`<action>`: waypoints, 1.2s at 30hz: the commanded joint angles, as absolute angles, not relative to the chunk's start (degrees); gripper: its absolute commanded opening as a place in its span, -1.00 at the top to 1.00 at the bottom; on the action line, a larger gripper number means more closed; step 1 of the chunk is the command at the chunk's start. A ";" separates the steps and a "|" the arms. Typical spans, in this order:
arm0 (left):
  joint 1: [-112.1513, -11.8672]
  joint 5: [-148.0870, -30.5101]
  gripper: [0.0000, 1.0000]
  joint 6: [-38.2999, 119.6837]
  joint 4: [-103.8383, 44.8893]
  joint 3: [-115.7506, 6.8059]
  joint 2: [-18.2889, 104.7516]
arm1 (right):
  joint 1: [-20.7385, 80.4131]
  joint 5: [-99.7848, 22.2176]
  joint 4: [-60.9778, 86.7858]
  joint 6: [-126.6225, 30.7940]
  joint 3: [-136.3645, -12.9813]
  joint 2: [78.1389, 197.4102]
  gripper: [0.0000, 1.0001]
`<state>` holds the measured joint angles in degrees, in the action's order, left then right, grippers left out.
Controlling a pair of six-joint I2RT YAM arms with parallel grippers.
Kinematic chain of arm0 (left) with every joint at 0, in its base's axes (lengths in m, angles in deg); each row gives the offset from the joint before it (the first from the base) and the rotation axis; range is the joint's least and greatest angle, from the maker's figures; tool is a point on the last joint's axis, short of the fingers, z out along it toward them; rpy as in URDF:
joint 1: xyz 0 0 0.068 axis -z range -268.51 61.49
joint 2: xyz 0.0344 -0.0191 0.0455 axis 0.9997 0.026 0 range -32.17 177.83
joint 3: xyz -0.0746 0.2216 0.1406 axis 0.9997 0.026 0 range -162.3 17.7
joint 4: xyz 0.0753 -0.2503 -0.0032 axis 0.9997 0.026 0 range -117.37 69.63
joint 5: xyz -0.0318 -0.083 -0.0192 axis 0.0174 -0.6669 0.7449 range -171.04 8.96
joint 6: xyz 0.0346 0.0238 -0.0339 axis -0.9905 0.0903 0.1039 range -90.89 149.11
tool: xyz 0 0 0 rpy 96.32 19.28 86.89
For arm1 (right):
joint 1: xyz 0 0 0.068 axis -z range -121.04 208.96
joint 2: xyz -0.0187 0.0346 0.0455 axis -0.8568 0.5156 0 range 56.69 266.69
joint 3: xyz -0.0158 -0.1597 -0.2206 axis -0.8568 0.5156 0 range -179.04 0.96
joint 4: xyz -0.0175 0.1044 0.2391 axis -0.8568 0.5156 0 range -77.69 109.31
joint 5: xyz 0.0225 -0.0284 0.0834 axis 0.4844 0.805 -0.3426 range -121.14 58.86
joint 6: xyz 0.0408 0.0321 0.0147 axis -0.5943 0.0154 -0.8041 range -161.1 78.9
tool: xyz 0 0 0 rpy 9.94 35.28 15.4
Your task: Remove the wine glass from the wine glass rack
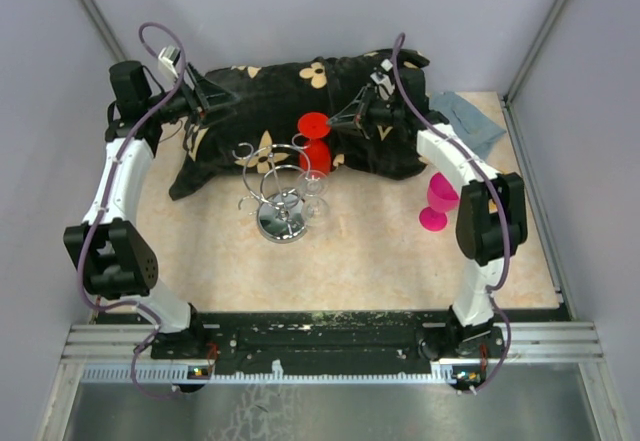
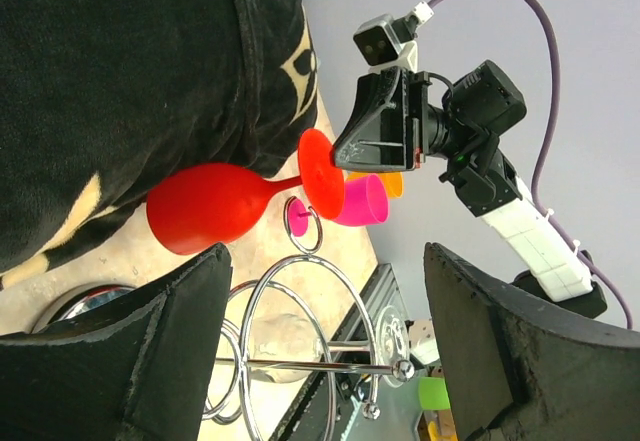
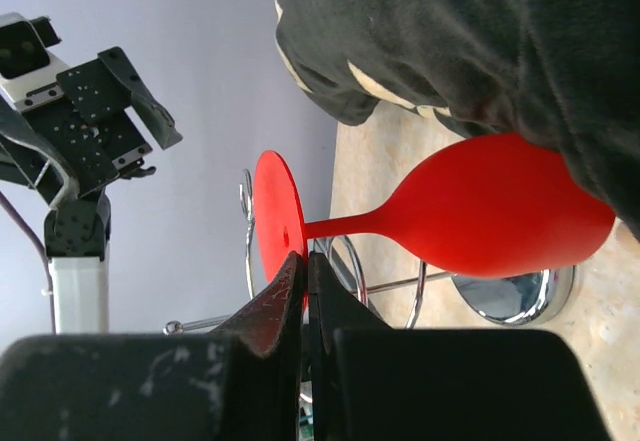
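Note:
The chrome wine glass rack (image 1: 278,199) stands on its mirrored disc base in mid-table. A red wine glass (image 1: 315,146) hangs upside down at the rack's far arms. My right gripper (image 1: 340,121) is shut on the rim of its round foot, seen closely in the right wrist view (image 3: 307,273) with the red glass (image 3: 500,221) beyond. I cannot tell whether the stem still touches a rack arm. A clear wine glass (image 1: 313,193) hangs on the rack's right side. My left gripper (image 1: 212,101) is open and empty over the pillow's left end, facing the rack (image 2: 300,331).
A black flowered pillow (image 1: 260,101) lies across the back of the table behind the rack. A pink glass (image 1: 437,201) stands upright at the right beside the right arm. A blue-grey cloth (image 1: 472,121) lies at the back right. Walls close in the sides.

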<state>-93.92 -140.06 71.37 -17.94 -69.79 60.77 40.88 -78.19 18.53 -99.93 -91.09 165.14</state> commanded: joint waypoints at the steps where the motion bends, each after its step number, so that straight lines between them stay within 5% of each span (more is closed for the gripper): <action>1: -94.11 -141.28 -0.65 72.01 -18.68 -70.95 61.84 | 42.01 -78.25 13.92 -100.62 -89.26 159.82 1.00; 13: -93.93 -143.22 -0.65 74.93 -21.60 -71.41 61.41 | 45.34 -80.41 -11.00 -119.33 -82.72 155.12 1.00; 27: -93.68 -145.55 -0.65 78.15 -24.51 -73.62 62.33 | 53.21 -82.62 -6.88 -118.57 -85.12 148.04 1.00; 36: -85.92 -146.37 -0.75 84.26 -32.10 -77.09 64.81 | 54.95 -79.81 -38.20 -141.36 -87.05 150.39 1.00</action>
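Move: The right hand already pinches the foot of the red wine glass, its bowl hanging about 8 cm below. The pink glass already set down, where glasses are being collected, stands some 24 cm to the right, 6 cm back and 16 cm lower. The rack stands about 12 cm left and 6 cm back, 12 cm lower; the clear glass hangs 4 cm left, 11 cm back. From the left hand, the pink glass is about 45 cm right, 5 cm back and 24 cm lower. Still pinching the red glass by its foot, the right hand eases a couple of centimetres to its right, away from the rack's hook, then climbs about 19 cm while carrying on right, 11 cm in all. Its fingertips swing up and the wrist turns some 30 degrees, fingers staying shut. Late on, the open left hand rises about 4 cm and drifts as far right. ##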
